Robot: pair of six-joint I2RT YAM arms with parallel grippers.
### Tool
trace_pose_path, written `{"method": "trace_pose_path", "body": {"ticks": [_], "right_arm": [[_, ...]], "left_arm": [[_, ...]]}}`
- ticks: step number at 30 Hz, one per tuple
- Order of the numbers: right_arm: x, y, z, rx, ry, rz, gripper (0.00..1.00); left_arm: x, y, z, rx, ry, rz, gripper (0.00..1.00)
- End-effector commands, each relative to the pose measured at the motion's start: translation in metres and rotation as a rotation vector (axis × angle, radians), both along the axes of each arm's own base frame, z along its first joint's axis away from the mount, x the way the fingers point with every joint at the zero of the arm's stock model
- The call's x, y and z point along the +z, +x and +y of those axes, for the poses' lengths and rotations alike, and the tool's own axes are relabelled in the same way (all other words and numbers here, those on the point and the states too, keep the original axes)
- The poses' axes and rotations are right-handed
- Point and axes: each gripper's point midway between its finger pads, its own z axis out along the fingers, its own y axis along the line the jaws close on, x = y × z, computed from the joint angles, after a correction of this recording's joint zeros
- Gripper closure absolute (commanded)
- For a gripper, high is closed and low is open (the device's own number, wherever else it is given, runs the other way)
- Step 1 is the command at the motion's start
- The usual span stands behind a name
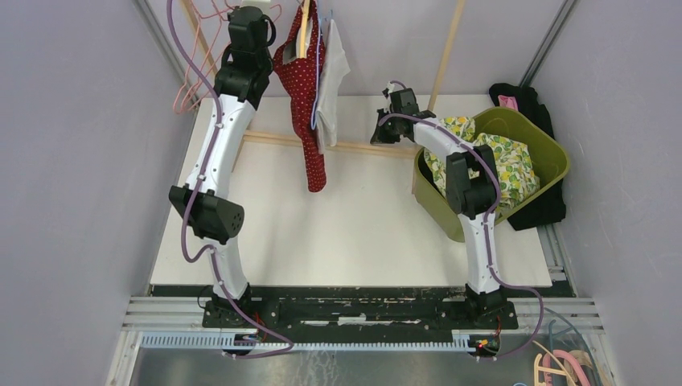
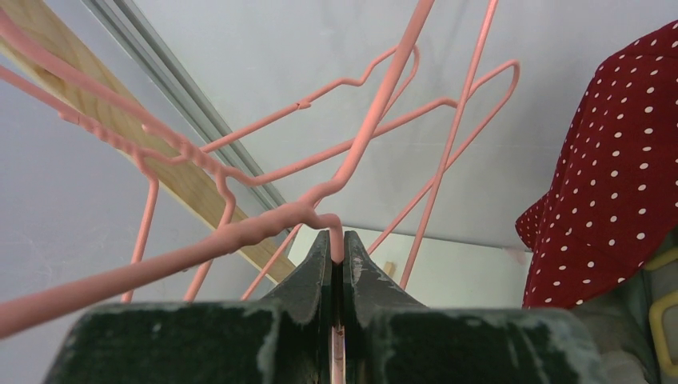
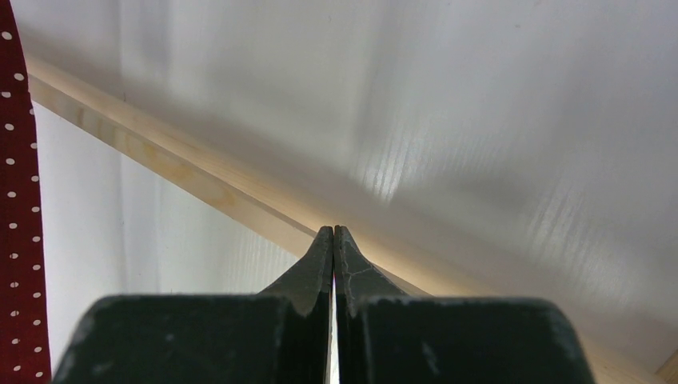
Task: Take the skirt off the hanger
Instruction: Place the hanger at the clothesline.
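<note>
My left gripper [image 2: 337, 240] is shut on the thin wire of a bare pink hanger [image 2: 240, 232], held high at the back left among other pink hangers [image 1: 193, 80]. No cloth hangs on that hanger. A yellow lemon-print garment [image 1: 507, 165], seemingly the skirt, lies bunched in the green basket [image 1: 555, 153] at the right. My right gripper [image 1: 380, 133] is shut with nothing in it, hovering near the wooden rail [image 3: 200, 176] just left of the basket.
A red polka-dot garment [image 1: 301, 88] and a white one [image 1: 331, 72] hang at the back centre, right of my left gripper. A wooden post [image 1: 446, 56] rises behind the basket. Black cloth [image 1: 531, 100] lies behind and under the basket.
</note>
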Motion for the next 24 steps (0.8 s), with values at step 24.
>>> {"method": "trace_pose_path", "body": {"ticks": [24], "right_arm": [[0.210,0.003,-0.002,0.144,0.164,-0.385,0.94]], "left_arm": [[-0.011,0.059,0.001,-0.052,-0.088,-0.099,0.97]]}}
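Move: The left hand holds a bare pink hanger by its wire; the clothesline it goes to is out of view. The other pink hangers hang about 10 cm to its left and 5 cm ahead, about level; the red skirt hangs some 13 cm right, 5 cm ahead and 15 cm lower. From the right hand the skirt is about 18 cm left, level ahead, 22 cm higher, with the white cloth some 13 cm left, straight beside and 20 cm higher. Left keeps the pink hanger, arcing up, forward about 4 cm and down; right hand rises some 12 cm. ##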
